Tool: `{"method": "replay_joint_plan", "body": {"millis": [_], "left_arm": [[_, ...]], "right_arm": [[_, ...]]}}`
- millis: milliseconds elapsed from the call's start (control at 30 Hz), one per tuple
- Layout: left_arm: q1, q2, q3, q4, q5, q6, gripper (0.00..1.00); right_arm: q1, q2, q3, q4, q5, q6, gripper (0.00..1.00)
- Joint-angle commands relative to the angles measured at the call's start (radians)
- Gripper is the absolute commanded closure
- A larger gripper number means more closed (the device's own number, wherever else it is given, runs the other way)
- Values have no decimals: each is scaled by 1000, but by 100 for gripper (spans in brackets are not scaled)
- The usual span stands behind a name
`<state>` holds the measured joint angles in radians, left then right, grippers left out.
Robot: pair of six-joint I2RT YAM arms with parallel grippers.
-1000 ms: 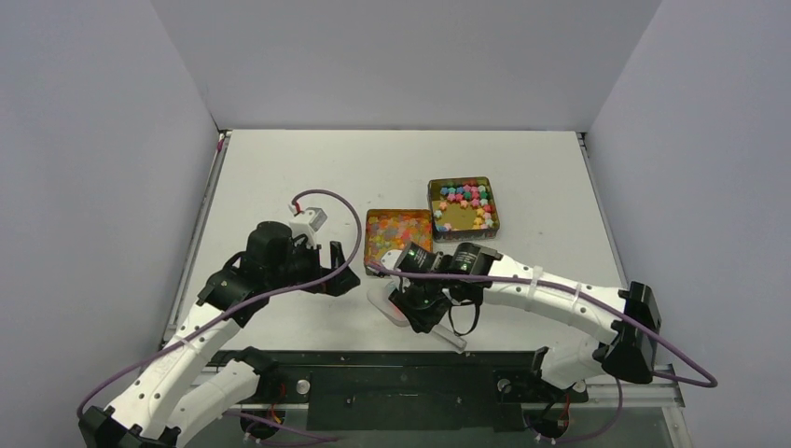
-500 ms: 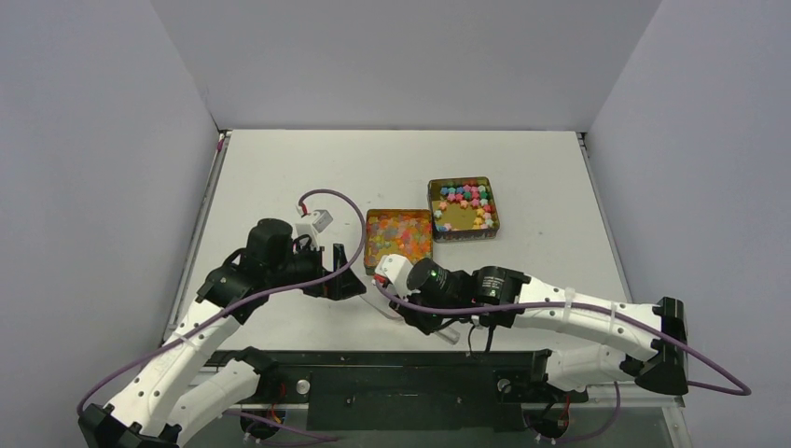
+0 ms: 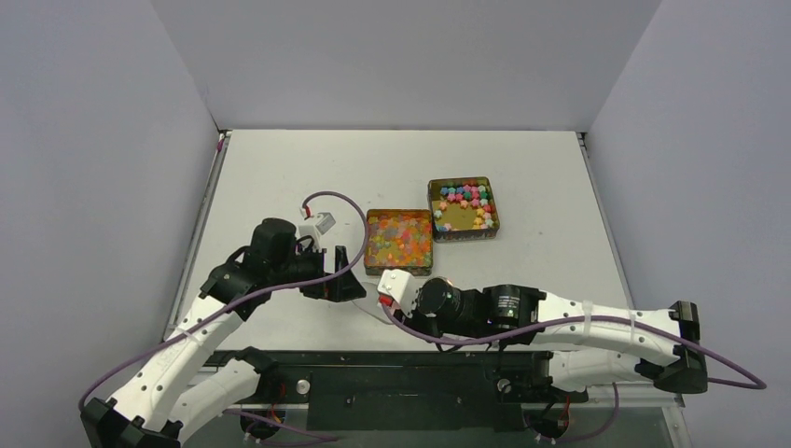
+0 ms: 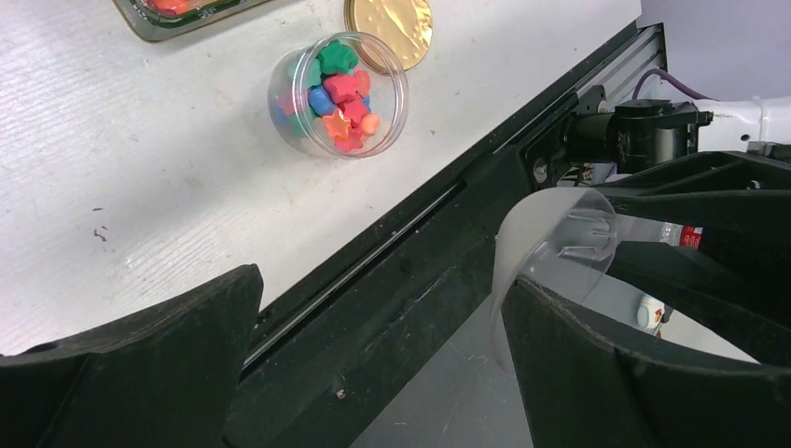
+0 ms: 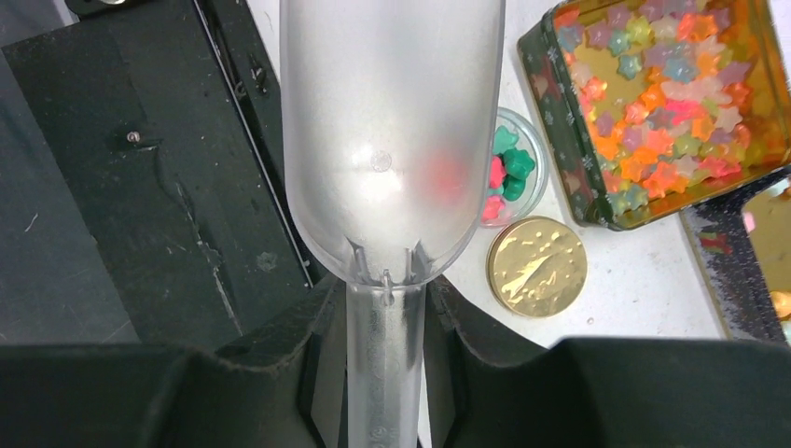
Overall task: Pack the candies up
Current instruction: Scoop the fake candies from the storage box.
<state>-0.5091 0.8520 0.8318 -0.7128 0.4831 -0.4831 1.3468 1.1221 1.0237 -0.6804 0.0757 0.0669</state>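
The candies fill two square tins: glossy translucent ones point(image 3: 399, 240) and opaque coloured ones point(image 3: 463, 207). A small clear jar point(image 4: 339, 93) near the table's front edge holds several red, green and blue candies, with a gold lid point(image 4: 388, 21) lying beside it. My right gripper point(image 5: 385, 317) is shut on the handle of a clear plastic scoop point(image 5: 392, 131). The scoop's bowl hangs over the table top and hides part of the jar point(image 5: 511, 173). My left gripper point(image 4: 382, 373) is open and holds nothing, above the white table top, with the jar ahead of it.
The glossy-candy tin point(image 5: 672, 103) stands just beyond the jar and the lid point(image 5: 537, 266). A black rail point(image 4: 401, 280) runs along the table's near edge. Grey walls close in the table point(image 3: 280, 177) on three sides.
My right arm has raised the gripper a little and turned it, with the scoop. The left gripper has shifted only slightly and stays open.
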Motion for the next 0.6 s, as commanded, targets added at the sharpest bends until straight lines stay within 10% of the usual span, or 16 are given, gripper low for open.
{"method": "replay_joint_plan", "body": {"millis": [0,567], "left_arm": [[-3,11,45,-3,5,29,4],[-3,40,30,32,35,28,3]], "right_arm": [[31,-60,-7,91,84,-35,100],[39,-258,-14,213,132,-93,100]]}}
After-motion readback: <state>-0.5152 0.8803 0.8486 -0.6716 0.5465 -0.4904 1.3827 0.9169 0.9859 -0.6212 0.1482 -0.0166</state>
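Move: The right hand holds the scoop, with the storage box, the clear round jar of candies, about 7 cm ahead, 3 cm to its left and some 15 cm below. The gold lid lies 8 cm right of the jar and 1 cm farther out, the orange candy box about 13 cm beyond the jar. The open left fingers are some 8 cm ahead and 11 cm left, about level; from them the jar is 11 cm right, 1 cm back, 16 cm below. The right hand lifts the scoop about 5 cm, tilting some 15 degrees, its bowl bearing against a left fingertip. ##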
